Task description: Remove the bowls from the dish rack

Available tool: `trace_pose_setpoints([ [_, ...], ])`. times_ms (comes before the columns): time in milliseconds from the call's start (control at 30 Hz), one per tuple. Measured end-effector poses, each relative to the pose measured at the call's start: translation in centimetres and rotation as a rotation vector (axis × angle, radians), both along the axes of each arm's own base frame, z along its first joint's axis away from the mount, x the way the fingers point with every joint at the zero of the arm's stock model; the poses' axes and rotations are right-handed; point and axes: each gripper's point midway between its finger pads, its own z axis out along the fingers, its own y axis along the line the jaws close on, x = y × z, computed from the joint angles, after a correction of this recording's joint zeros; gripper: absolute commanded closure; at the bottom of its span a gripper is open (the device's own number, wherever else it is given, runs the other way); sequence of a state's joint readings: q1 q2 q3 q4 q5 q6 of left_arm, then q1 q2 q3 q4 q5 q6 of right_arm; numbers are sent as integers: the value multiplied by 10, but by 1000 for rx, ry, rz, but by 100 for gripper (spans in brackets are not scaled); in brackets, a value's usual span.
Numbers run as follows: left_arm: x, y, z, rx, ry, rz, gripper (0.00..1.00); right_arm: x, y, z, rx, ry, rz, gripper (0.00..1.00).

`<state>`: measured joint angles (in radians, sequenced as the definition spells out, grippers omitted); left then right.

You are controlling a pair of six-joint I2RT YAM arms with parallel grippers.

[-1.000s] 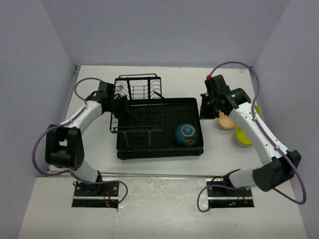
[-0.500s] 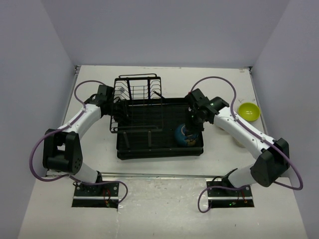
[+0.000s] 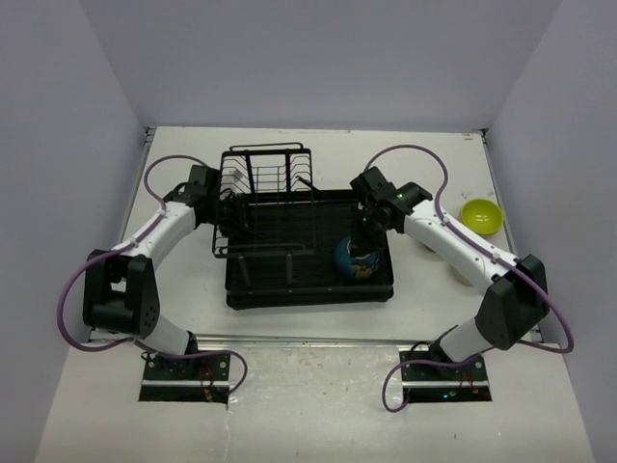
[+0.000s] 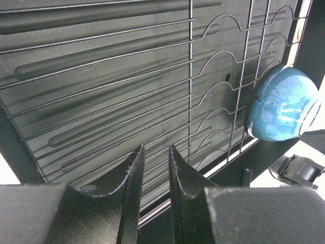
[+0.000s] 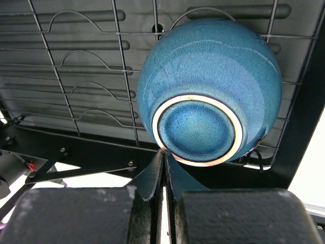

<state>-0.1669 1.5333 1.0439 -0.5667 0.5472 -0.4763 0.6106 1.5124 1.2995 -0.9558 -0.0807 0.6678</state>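
Note:
The glossy blue bowl (image 3: 355,260) lies tipped on its side at the right end of the black dish rack's tray (image 3: 308,299), its ringed foot (image 5: 198,129) facing the right wrist camera. My right gripper (image 3: 365,235) is shut, and its tips (image 5: 164,152) touch the lower left edge of that foot ring. My left gripper (image 3: 229,207) sits at the left side of the wire rack (image 3: 265,164). Its jaws (image 4: 155,148) stand a narrow gap apart with nothing seen between them. The blue bowl (image 4: 282,104) shows far right in that view.
A lime-green bowl (image 3: 481,215) sits on the table right of the rack, beyond the right arm. That arm stretches across the table between this bowl and the tray. Grey walls close in the back and both sides.
My right arm has swung left from the table beside the rack to the blue bowl, uncovering the lime-green bowl. The blue bowl has tipped slightly left. The left arm has held its place.

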Motion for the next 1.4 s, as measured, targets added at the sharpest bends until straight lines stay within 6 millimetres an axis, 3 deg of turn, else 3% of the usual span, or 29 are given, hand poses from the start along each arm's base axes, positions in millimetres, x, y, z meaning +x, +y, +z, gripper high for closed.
trace_pose_setpoints([
  [333, 0, 0, -1, 0, 0, -2, 73, 18, 8, 9, -15, -22, 1, 100],
  [700, 0, -1, -1, -6, 0, -5, 74, 20, -9, 5, -102, -39, -17, 100],
  [900, -2, -3, 0, -15, 0, -17, 59, 16, -13, -4, -121, -32, -10, 100],
  [967, -2, -4, 0, -16, -1, -19, 50, 17, -12, -5, -110, -41, -6, 100],
  [1200, 3, -6, -1, -29, -24, -15, 47, 29, 7, -6, -48, -48, 22, 100],
  [1400, 7, -7, -2, -32, -36, -16, 47, 65, 49, -4, 31, -41, 61, 100],
])
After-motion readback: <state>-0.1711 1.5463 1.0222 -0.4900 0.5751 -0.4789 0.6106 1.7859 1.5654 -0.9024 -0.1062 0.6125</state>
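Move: The upturned blue bowl sits just under the right hand's shut fingertips, its middle about 2 cm to the right, 1 cm ahead and 4 cm below, its foot ring right at the tips. The tray's right wall stands some 9 cm to the right of the hand and the near wall about 8 cm behind; the black rack post is roughly 16 cm left and 4 cm back. From the left hand the bowl lies about 27 cm right and 6 cm back, nearly level. With its fingers kept shut, the right hand shifts from the near-left edge of the bowl's foot ring about 2 cm forward and a little up, drifts right and sinks slightly, then speeds up into a sweep of roughly 5 to 6 cm forward and left, its tips bearing on the inside of the ring and pushing the bowl along towards the middle of the tray. Meanwhile the left hand stays nearly in place over the empty left part of the rack and spreads its empty fingers from about a quarter to half open. ##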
